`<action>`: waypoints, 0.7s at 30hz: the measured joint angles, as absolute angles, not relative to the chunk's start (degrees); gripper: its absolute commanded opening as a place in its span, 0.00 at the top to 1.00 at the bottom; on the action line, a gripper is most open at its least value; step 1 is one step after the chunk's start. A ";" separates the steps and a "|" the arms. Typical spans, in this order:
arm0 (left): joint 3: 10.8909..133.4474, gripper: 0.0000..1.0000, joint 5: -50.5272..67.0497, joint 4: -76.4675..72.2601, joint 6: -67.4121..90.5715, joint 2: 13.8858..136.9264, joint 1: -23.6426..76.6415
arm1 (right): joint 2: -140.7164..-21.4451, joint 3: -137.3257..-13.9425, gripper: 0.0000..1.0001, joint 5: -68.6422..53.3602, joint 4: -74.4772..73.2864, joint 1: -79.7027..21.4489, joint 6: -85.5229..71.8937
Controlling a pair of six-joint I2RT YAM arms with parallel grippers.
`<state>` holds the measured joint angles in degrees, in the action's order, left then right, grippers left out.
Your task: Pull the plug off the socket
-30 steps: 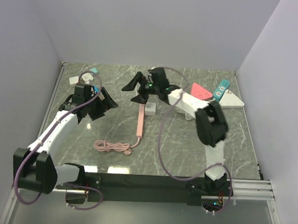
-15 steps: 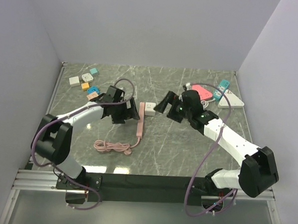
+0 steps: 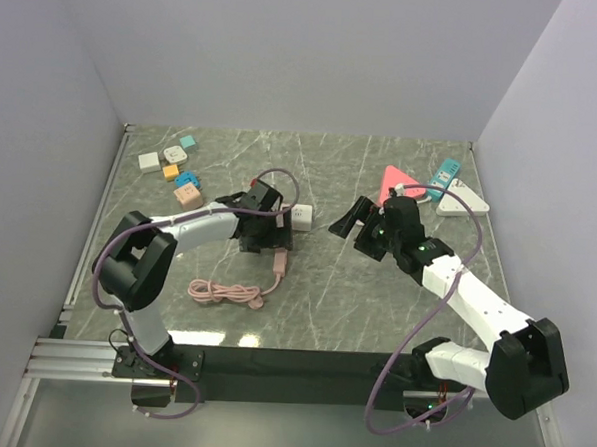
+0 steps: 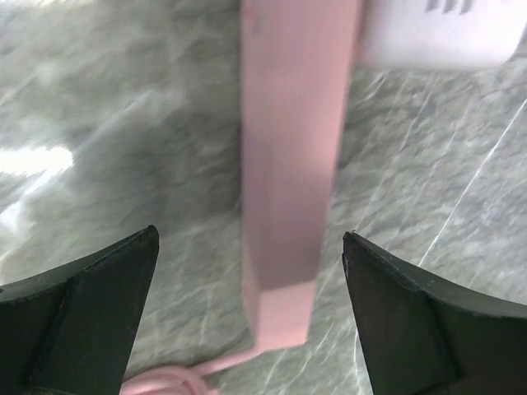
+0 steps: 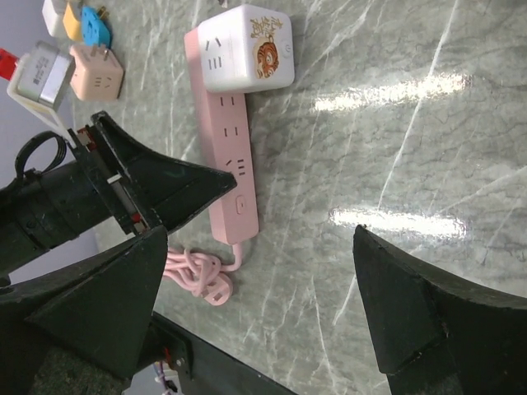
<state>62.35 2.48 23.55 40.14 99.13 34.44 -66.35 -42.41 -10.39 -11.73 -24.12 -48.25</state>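
A pink power strip, the socket (image 3: 277, 264), lies at mid-table with a white cube plug (image 3: 302, 217) seated in its far end. My left gripper (image 3: 273, 244) hovers low over the strip, open, one finger on each side of it. In the left wrist view the socket (image 4: 288, 164) runs between the open left gripper (image 4: 249, 237) and the plug (image 4: 445, 33) shows at the top right. My right gripper (image 3: 350, 231) is open and empty, right of the plug and apart from it. The right wrist view shows the plug (image 5: 247, 48), the socket (image 5: 229, 156) and the open right gripper (image 5: 257, 234).
The strip's coiled pink cord (image 3: 227, 293) lies near the front. Several small cube adapters (image 3: 172, 162) sit at the back left. A red triangular adapter (image 3: 396, 179), a blue strip (image 3: 443, 176) and a white triangular adapter (image 3: 465, 202) sit at the back right. Walls enclose the table.
My left gripper swept from the table's left side rightwards and now straddles the pink strip. My right gripper drew back from above the plug to its right side.
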 measured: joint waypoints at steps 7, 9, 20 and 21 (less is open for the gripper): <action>69.60 0.24 -2.15 24.91 40.14 106.67 37.78 | -68.90 -42.44 0.03 -11.92 -11.60 -23.64 -48.23; 70.81 0.48 -2.79 24.60 39.99 107.66 38.11 | -69.49 -42.44 0.04 -12.62 -11.49 -23.18 -48.31; 69.58 1.00 -2.92 22.41 38.59 107.94 38.11 | -71.66 -41.30 0.05 -19.05 -6.37 -21.65 -49.45; 68.82 1.00 -2.39 21.52 38.50 107.42 38.06 | -72.44 -41.30 0.04 -19.97 -5.76 -21.52 -49.54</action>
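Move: The pink strip, standing on its side with its sockets facing right, has its middle about 2 cm ahead of the left hand, 3 cm to its right and 2 cm below. The white cube plug sits in the strip's right face, some 5 cm ahead of that middle and 4 cm to its right. The coiled cable lies roughly 11 cm back and 9 cm left of the left hand. From the right hand, the cube plug is about 6 cm ahead, 10 cm left and 12 cm below. The pink strip is straddled and pinched near its middle by the left gripper, which slides some 4 cm right and forward over it while sinking about 2 cm, closes from wide open onto both sides, then holds there. The right hand, still open, eases about 2 cm down and left towards the cube plug, tilting slightly. ##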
